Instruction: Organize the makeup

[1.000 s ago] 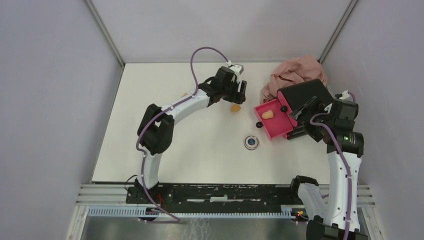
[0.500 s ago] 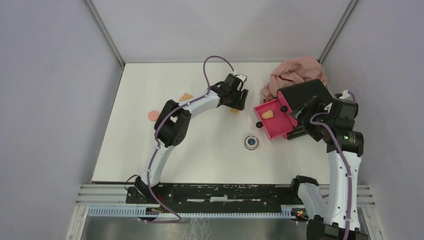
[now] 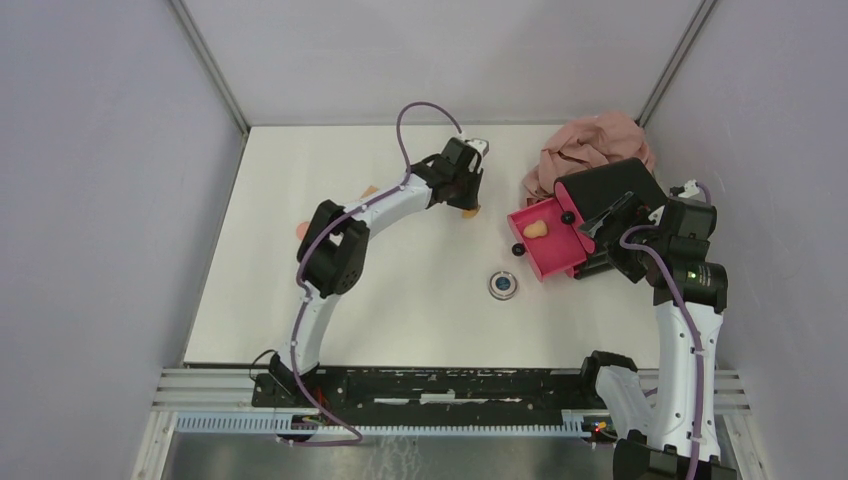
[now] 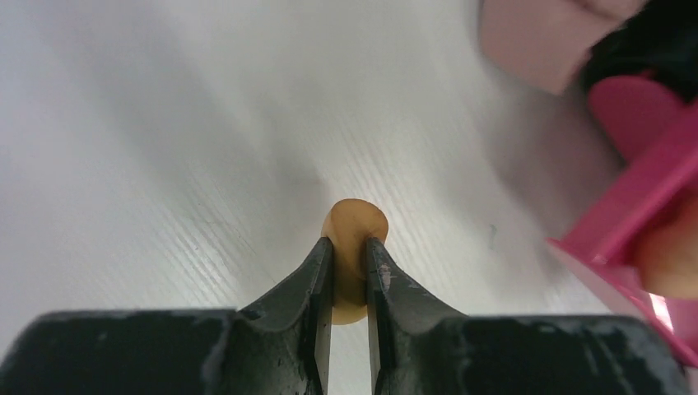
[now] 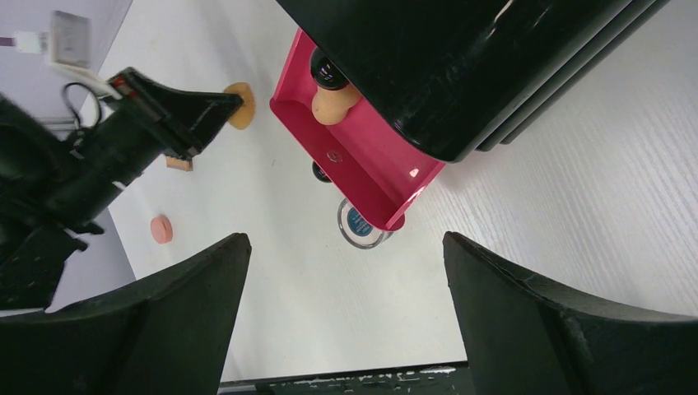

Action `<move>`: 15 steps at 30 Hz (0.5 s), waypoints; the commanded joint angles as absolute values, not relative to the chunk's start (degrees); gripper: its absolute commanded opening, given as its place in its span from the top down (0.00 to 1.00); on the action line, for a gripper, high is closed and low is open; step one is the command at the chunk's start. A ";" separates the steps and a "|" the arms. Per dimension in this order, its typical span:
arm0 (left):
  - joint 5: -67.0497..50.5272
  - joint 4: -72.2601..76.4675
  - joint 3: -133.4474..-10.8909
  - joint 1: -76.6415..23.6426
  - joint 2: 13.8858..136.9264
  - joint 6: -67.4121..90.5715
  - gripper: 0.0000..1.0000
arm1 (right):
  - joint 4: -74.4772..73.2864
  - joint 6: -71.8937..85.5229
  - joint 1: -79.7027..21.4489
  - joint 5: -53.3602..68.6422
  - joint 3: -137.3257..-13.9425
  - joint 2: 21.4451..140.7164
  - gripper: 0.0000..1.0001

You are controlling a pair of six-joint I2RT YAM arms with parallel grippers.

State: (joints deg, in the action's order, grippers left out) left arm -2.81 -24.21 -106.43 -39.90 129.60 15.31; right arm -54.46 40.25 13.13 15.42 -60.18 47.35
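My left gripper (image 3: 466, 200) is shut on an orange teardrop sponge (image 3: 470, 212) low over the table, left of the drawer; in the left wrist view the fingers (image 4: 323, 271) pinch the sponge (image 4: 355, 224). A second orange sponge (image 3: 536, 229) lies in the open magenta drawer (image 3: 556, 258). The round silver compact (image 3: 503, 285) sits on the table in front of the drawer. The salmon puff (image 3: 301, 231) and tan pad (image 3: 370, 190) lie at the left, partly behind my left arm. My right gripper (image 3: 600, 238) is open and empty beside the black box (image 3: 610, 185). The vial is not in view.
The pinkish-beige cloth (image 3: 590, 145) is bunched in the back right corner behind the box. Black knobs (image 3: 517, 249) stick out from the drawer fronts. In the right wrist view the compact (image 5: 362, 224), puff (image 5: 162, 229) and drawer (image 5: 362, 164) show below my right gripper (image 5: 344, 243).
My left gripper came down and forward over the orange sponge and shut on it; the left elbow swung. The right arm has not moved.
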 commanded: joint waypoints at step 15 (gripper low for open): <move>-13.32 -17.14 -112.15 -53.92 120.84 19.71 0.76 | -53.48 39.64 12.86 16.05 -60.91 45.10 0.06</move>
State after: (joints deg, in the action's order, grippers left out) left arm -9.72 -19.07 -108.90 -52.93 117.10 16.12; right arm -54.52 40.21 13.13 15.97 -60.14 46.46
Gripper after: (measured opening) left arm 0.242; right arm 0.942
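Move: The left hand already holds a makeup sponge just above the table. The open pink drawer is about 17 cm to its right and 6 cm back, roughly level in height. A peanut-shaped sponge in that drawer sits 14 cm right and 4 cm back, and the round compact some 7 cm right, 17 cm back and 4 cm lower. From the idle right hand the drawer is about 14 cm ahead, 9 cm left and 18 cm down. Steeply up first, the left hand lifts the pinched sponge about 16 cm, then arcs right and back, some 11 cm each way, towards the spot over the open drawer, levelling off and just starting to sink. The wrist turns roughly 25 degrees, swinging the fingers to point more rightward and less steeply down; they keep their grip. ##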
